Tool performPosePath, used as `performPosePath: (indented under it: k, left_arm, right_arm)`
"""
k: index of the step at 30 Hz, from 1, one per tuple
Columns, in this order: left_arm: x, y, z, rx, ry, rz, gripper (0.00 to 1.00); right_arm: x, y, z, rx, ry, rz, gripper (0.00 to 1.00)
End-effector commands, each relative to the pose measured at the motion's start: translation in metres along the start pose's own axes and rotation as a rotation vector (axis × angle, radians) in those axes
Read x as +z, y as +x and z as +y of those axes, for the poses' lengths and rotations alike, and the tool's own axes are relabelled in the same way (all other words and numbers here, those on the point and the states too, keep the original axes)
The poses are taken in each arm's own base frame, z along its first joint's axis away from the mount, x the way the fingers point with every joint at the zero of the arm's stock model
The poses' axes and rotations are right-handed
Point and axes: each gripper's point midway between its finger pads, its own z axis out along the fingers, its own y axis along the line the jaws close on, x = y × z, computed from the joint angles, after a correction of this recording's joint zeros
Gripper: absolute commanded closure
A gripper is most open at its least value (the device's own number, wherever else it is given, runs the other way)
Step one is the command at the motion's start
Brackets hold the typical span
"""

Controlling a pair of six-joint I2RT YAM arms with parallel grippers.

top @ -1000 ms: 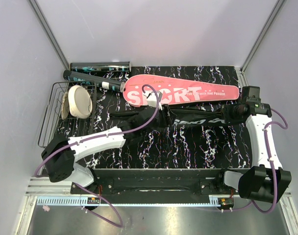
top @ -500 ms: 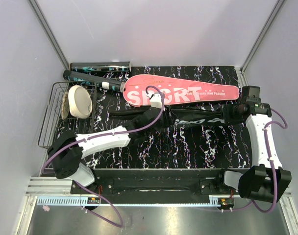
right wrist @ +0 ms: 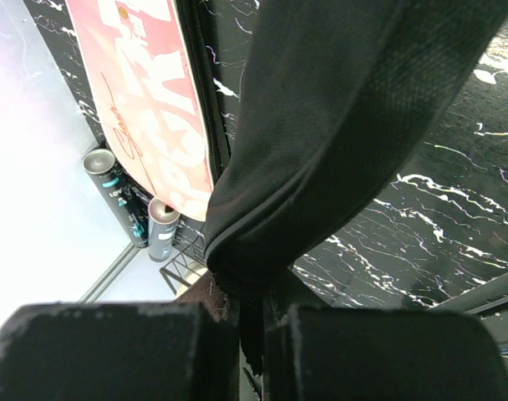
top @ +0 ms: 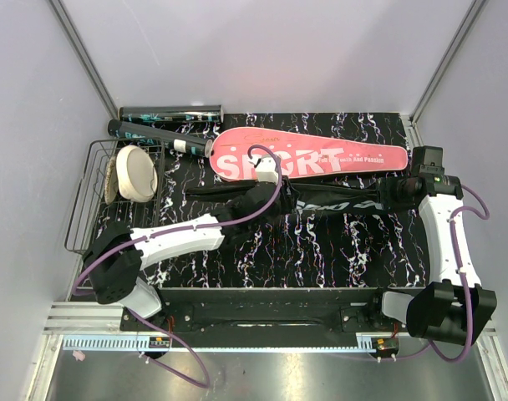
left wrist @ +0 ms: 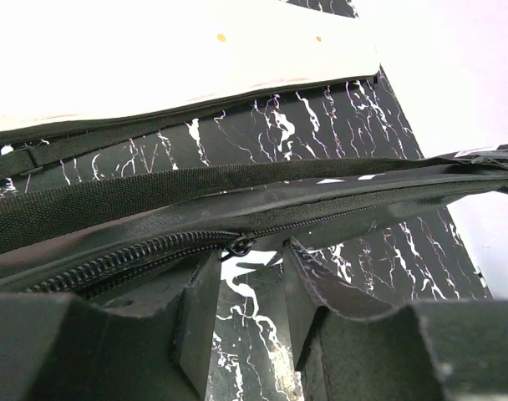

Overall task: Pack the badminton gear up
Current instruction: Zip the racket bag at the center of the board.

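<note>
The black bag (top: 337, 200) lies across the middle of the table, with the pink "SPORT" case (top: 312, 159) just behind it. My left gripper (left wrist: 247, 267) is open at the bag's near edge. Its fingers (left wrist: 195, 301) stand either side of the zipper pull (left wrist: 237, 246) with a gap left between them. My right gripper (right wrist: 250, 322) is shut on the bag's black fabric end (right wrist: 337, 125) and holds it up at the right (top: 396, 190). Two dark tubes (top: 170, 113) lie at the back left, also in the right wrist view (right wrist: 164, 225).
A black wire basket (top: 87, 196) at the left holds a cream round disc (top: 137, 173). The grey walls close in at the back and on both sides. The tabletop (top: 321, 251) is black marble-patterned.
My left arm has reached further right along the bag to the zipper pull, and its jaws have narrowed. The right arm has not moved.
</note>
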Motion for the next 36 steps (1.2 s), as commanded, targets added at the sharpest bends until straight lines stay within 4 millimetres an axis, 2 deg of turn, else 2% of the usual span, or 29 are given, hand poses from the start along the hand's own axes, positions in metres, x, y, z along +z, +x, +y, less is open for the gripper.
performPosePath:
  k: [1, 6, 9, 10, 11, 13, 20, 24, 27, 30, 31, 33, 34, 36]
  left_arm:
    - [-0.002, -0.04, -0.017, -0.036, 0.018, -0.117, 0.62]
    - [-0.003, -0.041, -0.015, -0.041, -0.005, -0.122, 0.7]
    - [-0.006, -0.042, -0.011, -0.051, -0.032, -0.131, 0.79]
    - [-0.007, -0.042, -0.008, -0.058, -0.047, -0.132, 0.93]
    - [-0.007, -0.047, -0.003, -0.091, -0.082, -0.147, 1.0]
    - [-0.009, -0.042, 0.008, -0.084, -0.146, -0.121, 1.0]
    - [-0.028, -0.052, 0.035, -0.148, -0.301, -0.146, 1.0]
    - [-0.039, -0.053, 0.06, -0.12, -0.401, -0.148, 1.0]
    - [-0.05, -0.05, 0.09, -0.109, -0.477, -0.149, 1.0]
    - [-0.072, -0.046, 0.133, -0.103, -0.573, -0.153, 1.0]
    - [-0.084, -0.046, 0.156, -0.121, -0.615, -0.163, 1.0]
    - [-0.103, -0.043, 0.184, -0.116, -0.683, -0.158, 1.0]
    - [-0.117, -0.046, 0.205, -0.125, -0.73, -0.171, 1.0]
    - [-0.133, -0.043, 0.229, -0.12, -0.786, -0.154, 1.0]
  right_arm:
    - [-0.019, 0.017, 0.031, 0.004, -0.119, 0.088, 1.0]
    - [-0.019, 0.016, 0.031, 0.001, -0.12, 0.083, 1.0]
    - [-0.019, 0.014, 0.029, 0.003, -0.118, 0.068, 1.0]
    - [-0.018, 0.013, 0.029, 0.003, -0.116, 0.065, 1.0]
    - [-0.017, 0.012, 0.028, 0.005, -0.113, 0.06, 1.0]
    - [-0.017, 0.012, 0.027, 0.004, -0.11, 0.054, 1.0]
    - [-0.016, 0.002, 0.024, 0.004, -0.108, -0.008, 1.0]
    - [-0.016, -0.006, 0.025, 0.005, -0.117, -0.052, 1.0]
    - [-0.018, -0.011, 0.029, 0.001, -0.126, -0.084, 1.0]
    - [-0.021, -0.014, 0.032, -0.011, -0.132, -0.102, 1.0]
    - [-0.022, -0.015, 0.031, -0.016, -0.129, -0.114, 1.0]
    - [-0.022, -0.016, 0.031, -0.017, -0.127, -0.117, 1.0]
    - [-0.022, -0.017, 0.031, -0.02, -0.125, -0.12, 1.0]
    - [-0.02, -0.017, 0.03, -0.022, -0.119, -0.119, 1.0]
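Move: The zip slider of the black racket bag sits just off the left gripper's open fingertips, about 1 cm ahead and otherwise level. The bag's right end, in the right gripper, is some 27 cm to the right; its left end lies about 30 cm to the left and roughly 5 cm lower. The pink racket bag's middle is about 17 cm ahead, 7 cm right and 12 cm below. From the right gripper the slider is some 27 cm to the left. Ease the left gripper barely a centimetre onto the zip slider and close the fingers to pinch its pull. Then draw it left along the bag towards the open end, slowly first and then fast, about 17 cm, dipping slightly late on while the wrist turns some 30 degrees counter-clockwise. Keep the right gripper shut on the bag's right end as the anchor. ##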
